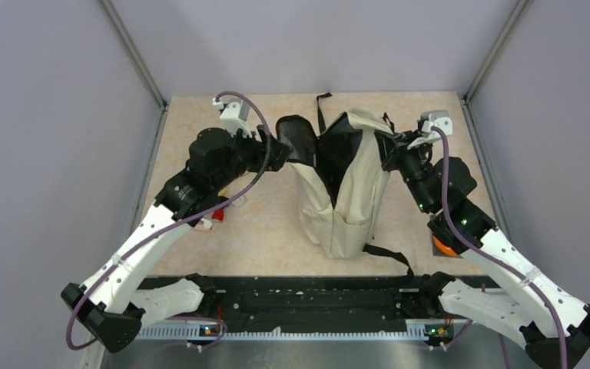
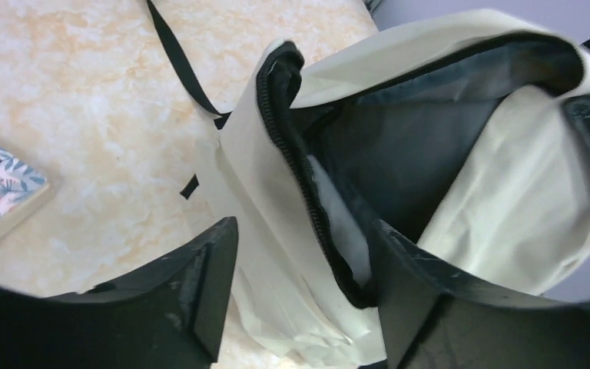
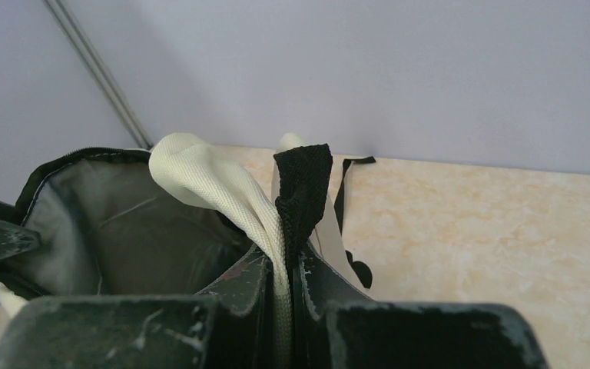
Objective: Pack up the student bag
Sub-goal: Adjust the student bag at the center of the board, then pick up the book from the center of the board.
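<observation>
The student bag (image 1: 346, 192), a cream backpack with black straps, stands in the middle of the table with its top unzipped and its dark interior showing. My left gripper (image 1: 280, 150) is at the bag's left flap. In the left wrist view it (image 2: 299, 296) is open, and the bag's black zip rim (image 2: 307, 200) lies between its jaws, with one finger (image 2: 200, 284) outside and the other inside. My right gripper (image 1: 390, 150) is at the bag's upper right edge. In the right wrist view it (image 3: 288, 269) is shut on the bag's cream fabric (image 3: 215, 181) and black webbing (image 3: 303, 184).
A notebook with a floral cover (image 2: 0, 192) lies on the table left of the bag. A small red and white thing (image 1: 217, 220) lies under my left arm. An orange thing (image 1: 444, 246) lies under my right arm. Grey walls enclose the table.
</observation>
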Robot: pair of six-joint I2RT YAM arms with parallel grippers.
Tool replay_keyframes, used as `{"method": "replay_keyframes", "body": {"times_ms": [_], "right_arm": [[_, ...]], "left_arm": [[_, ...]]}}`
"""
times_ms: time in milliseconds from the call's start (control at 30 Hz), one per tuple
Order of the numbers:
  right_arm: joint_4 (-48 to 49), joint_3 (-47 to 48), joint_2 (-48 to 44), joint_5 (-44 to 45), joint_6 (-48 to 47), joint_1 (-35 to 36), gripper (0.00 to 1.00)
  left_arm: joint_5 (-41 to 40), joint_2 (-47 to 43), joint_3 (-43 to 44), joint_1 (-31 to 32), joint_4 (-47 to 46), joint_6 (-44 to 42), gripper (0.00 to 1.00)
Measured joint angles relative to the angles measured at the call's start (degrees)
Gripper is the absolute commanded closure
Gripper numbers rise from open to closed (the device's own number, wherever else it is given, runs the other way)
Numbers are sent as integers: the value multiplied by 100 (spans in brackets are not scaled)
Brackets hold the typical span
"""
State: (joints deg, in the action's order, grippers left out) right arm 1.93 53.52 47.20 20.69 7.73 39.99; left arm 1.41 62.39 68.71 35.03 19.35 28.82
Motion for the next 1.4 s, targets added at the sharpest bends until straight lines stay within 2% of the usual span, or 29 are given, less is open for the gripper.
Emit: {"method": "replay_keyframes", "body": {"times_ms": [67,133,400,533,700,867,1067,1233,1400], "right_arm": [[33,-28,17,-42,37,0,100],[26,-31,17,-81,50,0,100],[44,-63,4,-81,52,0,100],[52,-68,4,-83,50,0,100],[103,-109,9,-107,57,0,100],[105,-114,4,-116,87,0,100],[98,-179,-74,-111,92,0,100],[103,-192,-76,-120,101,0,100],[111,-216,-83,-138,131,0,100]], "left_arm": [[-98,-227,7,-2,188,-52,13],[-201,-398,96,-15,450,-122,8],[-680,-1034,516,-256,1165,-345,4],[-855,-1268,514,-953,1353,-350,4],[-529,-1095,140,-2052,1298,-321,4],[-61,-551,-691,-3112,811,-127,4],[839,-166,-2028,-4715,-273,546,6],[1486,573,-2472,-5716,-1305,1062,8],[2170,1827,-2415,-6242,-2070,1290,10]]}}
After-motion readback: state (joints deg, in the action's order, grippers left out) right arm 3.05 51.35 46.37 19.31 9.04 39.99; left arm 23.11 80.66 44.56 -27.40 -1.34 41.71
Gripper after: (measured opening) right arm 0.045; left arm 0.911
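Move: The left hand has its half-open fingers around the bag's left rim, with the middle of the bag about 15 cm to its right, level fore and aft, and some 15 cm below. The patterned book lies about 24 cm ahead, 18 cm left and 32 cm below. Also at table level are the yellow piece, 14 cm ahead and 24 left, and the tape ring, 10 ahead and 14 left. From the right hand the book lies 24 cm ahead, 43 left and 36 below. The left fingers open wide and come free of the bag's left rim, the hand lifting about 5 cm while drawing slightly back and left. It then swings some 30 cm left in all, sinking steeply and reaching forward towards the book's left side, turning counter-clockwise about 45 degrees and tipping down. The right hand keeps its pinch on the bag's right edge and stays put. ##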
